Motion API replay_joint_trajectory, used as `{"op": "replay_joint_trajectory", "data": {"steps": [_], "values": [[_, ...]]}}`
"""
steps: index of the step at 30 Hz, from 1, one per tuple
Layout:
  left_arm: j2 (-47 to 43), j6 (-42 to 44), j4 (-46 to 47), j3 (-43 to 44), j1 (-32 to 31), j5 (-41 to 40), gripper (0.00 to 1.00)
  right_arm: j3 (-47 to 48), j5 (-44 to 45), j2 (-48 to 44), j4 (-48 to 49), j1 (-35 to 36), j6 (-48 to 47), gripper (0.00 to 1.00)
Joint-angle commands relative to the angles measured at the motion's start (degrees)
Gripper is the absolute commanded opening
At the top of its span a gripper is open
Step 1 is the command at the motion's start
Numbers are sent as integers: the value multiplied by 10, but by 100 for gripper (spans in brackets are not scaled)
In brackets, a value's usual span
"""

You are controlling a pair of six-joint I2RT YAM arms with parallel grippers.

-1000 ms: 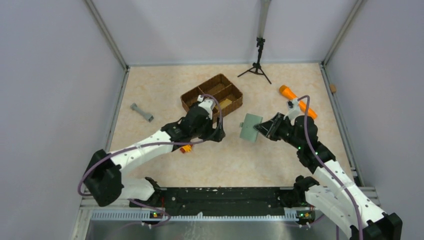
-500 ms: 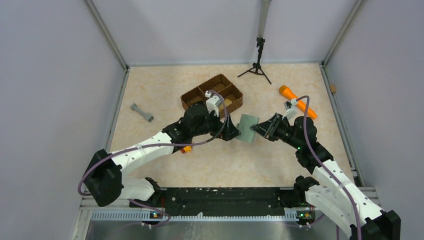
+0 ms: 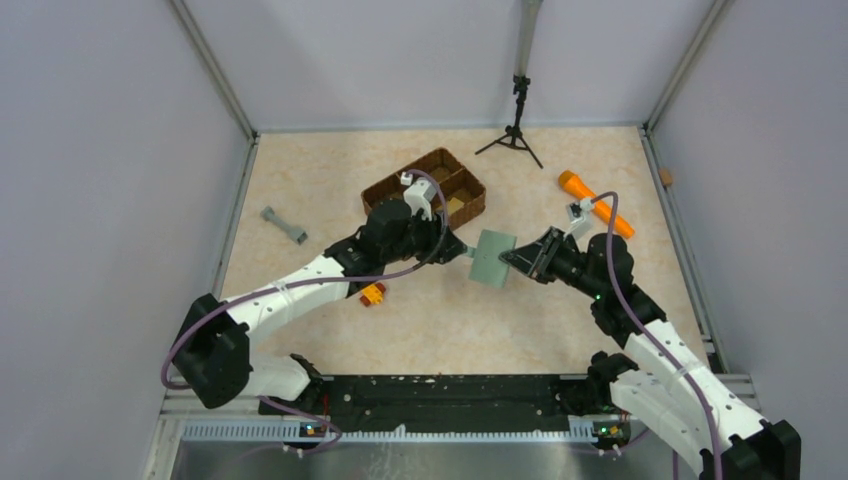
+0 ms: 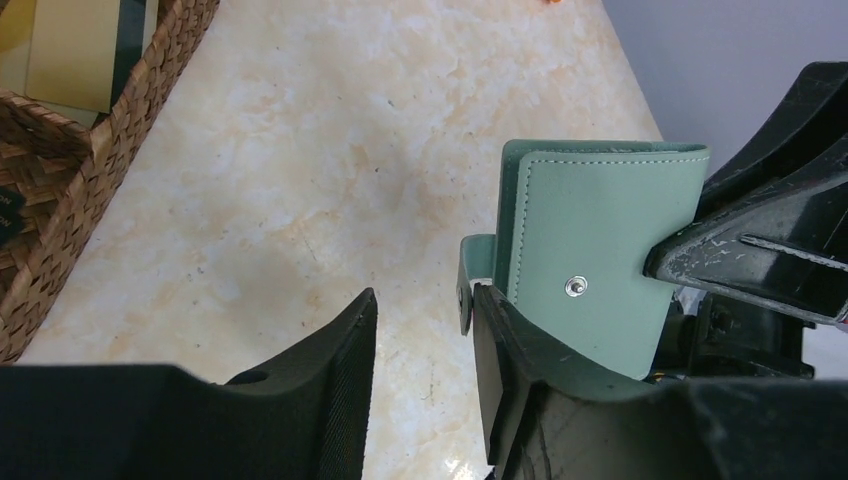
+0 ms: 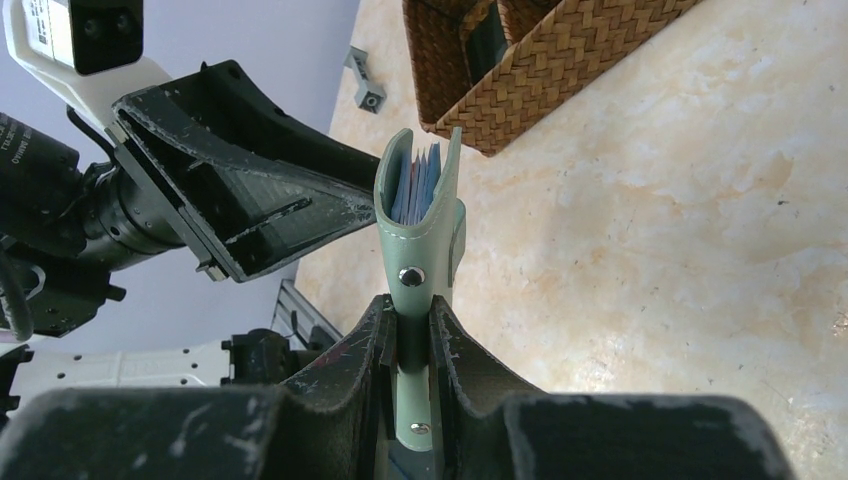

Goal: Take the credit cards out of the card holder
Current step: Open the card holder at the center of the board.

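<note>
The grey-green card holder (image 3: 492, 258) is held off the table, and my right gripper (image 3: 517, 261) is shut on its right edge. In the right wrist view the card holder (image 5: 425, 225) stands on edge, slightly parted at the top, where pale blue pocket edges (image 5: 418, 180) show. I cannot make out the credit cards among them. My left gripper (image 4: 423, 300) is open at the holder's left side. The holder's small tab (image 4: 466, 290) lies just inside its right finger (image 4: 495, 340), and the left finger (image 4: 350, 350) stands apart from it.
A brown woven basket (image 3: 378, 194) stands behind the left gripper, with a yellowish piece in one compartment. An orange tube (image 3: 595, 202) lies at the right, a grey bar (image 3: 284, 224) at the left and a small orange piece (image 3: 372, 294) under the left arm. A small tripod (image 3: 516, 125) stands at the back.
My left gripper swung right from in front of the basket up to the holder's left edge, opened wide, then narrowed around the tab. The right gripper kept its grip and shifted slightly left.
</note>
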Motion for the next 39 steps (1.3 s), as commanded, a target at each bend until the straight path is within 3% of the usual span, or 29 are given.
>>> {"op": "replay_joint_trajectory", "data": {"steps": [1, 13, 16, 19, 20, 25, 27, 34, 39], "values": [[3, 1, 20, 18, 0, 21, 42, 1, -10, -5, 44, 4, 9, 0], [41, -1, 29, 39, 0, 75, 42, 4, -18, -3, 49, 5, 14, 0], [44, 1, 30, 41, 0, 79, 28, 3, -18, -2, 50, 5, 14, 0], [36, 5, 23, 38, 0, 60, 3, 0, -19, -1, 51, 4, 9, 0], [33, 6, 16, 37, 0, 48, 0, -2, -19, -1, 50, 4, 4, 2], [17, 18, -15, 27, 0, 30, 0, -12, 24, 20, 10, 4, -35, 61], [9, 21, -37, 23, 0, 40, 0, -8, 45, 38, -18, 4, -55, 74], [-5, 19, -71, 21, 0, 61, 0, 8, 65, 68, -56, 5, -97, 78], [10, 13, -102, 36, 0, 65, 0, -7, 16, 69, -32, 4, -112, 76]]}}
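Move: The green card holder, still pinched in the right hand, has its middle about 2 cm left of that hand. Its closing strap points at the left fingers, about 1 cm to the left hand's right; the holder's middle lies some 5 cm right and 1 cm back of that hand. From the left hand, the basket is roughly 12 cm ahead and 8 cm left, and the toy car some 9 cm back and 19 cm left, both well below. Left fingers pinch the strap, then draw left, back and down some 3 cm; right opens, sinking about 7 cm. ##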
